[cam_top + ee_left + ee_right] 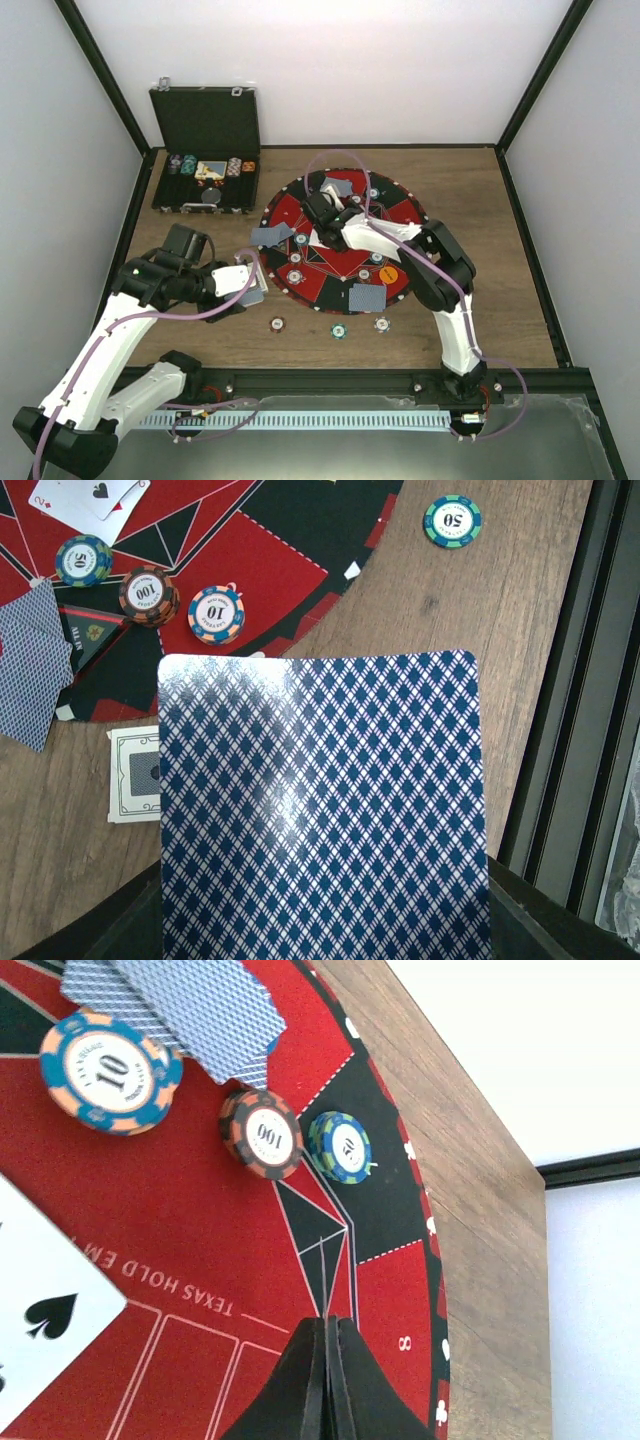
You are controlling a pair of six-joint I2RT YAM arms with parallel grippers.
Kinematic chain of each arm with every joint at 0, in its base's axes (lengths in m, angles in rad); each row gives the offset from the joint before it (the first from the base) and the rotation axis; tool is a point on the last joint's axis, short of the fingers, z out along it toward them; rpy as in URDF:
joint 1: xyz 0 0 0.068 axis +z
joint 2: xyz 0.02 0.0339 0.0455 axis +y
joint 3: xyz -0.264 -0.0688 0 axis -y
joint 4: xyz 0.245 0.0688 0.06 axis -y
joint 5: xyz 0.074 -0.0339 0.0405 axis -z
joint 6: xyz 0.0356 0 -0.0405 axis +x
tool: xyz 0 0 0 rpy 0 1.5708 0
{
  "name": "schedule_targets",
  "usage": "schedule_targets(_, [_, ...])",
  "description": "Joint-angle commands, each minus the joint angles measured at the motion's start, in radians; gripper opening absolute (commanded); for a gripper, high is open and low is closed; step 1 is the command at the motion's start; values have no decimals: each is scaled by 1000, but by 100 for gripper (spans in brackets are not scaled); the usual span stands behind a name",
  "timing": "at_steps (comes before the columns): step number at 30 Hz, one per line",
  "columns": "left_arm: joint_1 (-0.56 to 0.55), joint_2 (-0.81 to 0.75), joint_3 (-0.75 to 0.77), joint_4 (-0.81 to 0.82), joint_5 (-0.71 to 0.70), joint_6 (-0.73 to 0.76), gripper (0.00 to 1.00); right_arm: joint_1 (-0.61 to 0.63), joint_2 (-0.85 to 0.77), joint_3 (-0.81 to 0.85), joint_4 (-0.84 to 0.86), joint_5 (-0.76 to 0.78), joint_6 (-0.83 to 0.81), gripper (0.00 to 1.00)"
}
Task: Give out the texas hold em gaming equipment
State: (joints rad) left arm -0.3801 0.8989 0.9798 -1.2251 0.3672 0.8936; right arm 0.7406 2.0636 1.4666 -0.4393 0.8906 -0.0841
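A blue-backed playing card point(320, 810) fills the left wrist view, and my left gripper point(252, 287) holds it beside the round mat's point(300, 215) near-left edge. The fingers show on both sides of the card. My right gripper point(327, 1322) hovers over the far part of the mat point(200, 1250) with its jaws pressed shut. Just ahead of it lie three striped chips marked 10 point(108, 1072), 100 point(262, 1134) and 50 point(341, 1146), beside face-down cards point(190, 1005). A face-up spade card point(45, 1325) lies to its left. An orange disc point(388, 273) sits on the mat's near right.
An open black case point(205, 150) with chips stands at the back left. Three chips point(340, 330) lie on the wood in front of the mat. A small white-bordered card point(133, 772) lies on the wood by the held card. Face-down cards point(367, 298) rest near the mat's rim.
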Motion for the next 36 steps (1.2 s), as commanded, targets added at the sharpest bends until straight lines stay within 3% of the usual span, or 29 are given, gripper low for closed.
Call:
schedule_targets(1, [2,-13,15,-8,7,1,11,44,14,-63,133,23,-78,1])
schedule_targets(11, [1,-17,22,-14,4,1,11,107,15,-190,263,-77,-120,3])
schedule_targets(15, [2,-24,23,-16,-3,2,11,113,-20,-207,255,-132,-88,9])
schedule_targets(17, [2,-26,22,-17,-2,2,11,114,-43,-216,241,-176,-65,17])
schedule_targets(21, [2,-25,23,-19,-1,4,11,114,-78,-226,189,-255,-23,49])
schedule_targets(27, [2,-24,29,-22,6,3,11,115,-153,-242,126,-369,47,82])
schedule_targets(32, [2,-24,38,-27,10,3,11,105,-244,-241,75,-570,152,91])
schedule_targets(36, [2,-29,35,-27,10,2,11,8,-297,-229,8,-757,371,86])
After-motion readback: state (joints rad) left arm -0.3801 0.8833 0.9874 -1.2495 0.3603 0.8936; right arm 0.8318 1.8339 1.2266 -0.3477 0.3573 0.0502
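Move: The right hand holds the third face-up card, seen almost edge-on. Its spot on the mat lies about 5 cm to the hand's left, 2 cm back and 8 cm below. The two cards already face up are some 9 cm left and 1 cm back; a 50 chip is 14 cm left and 1 cm back. Farther out, a 10 chip sits 7 cm ahead, 6 cm left. From the left hand, the spot is roughly 23 cm ahead, 26 cm right and 17 cm below. Lower the right gripper about 6 cm while drawing it back and left some 4 cm each, turning a little counter-clockwise, to lay the pinched card beside the two face-up ones. Open the fingers wide there to let go, then rise clear, still easing back and left, rolling the hand's left side up. ##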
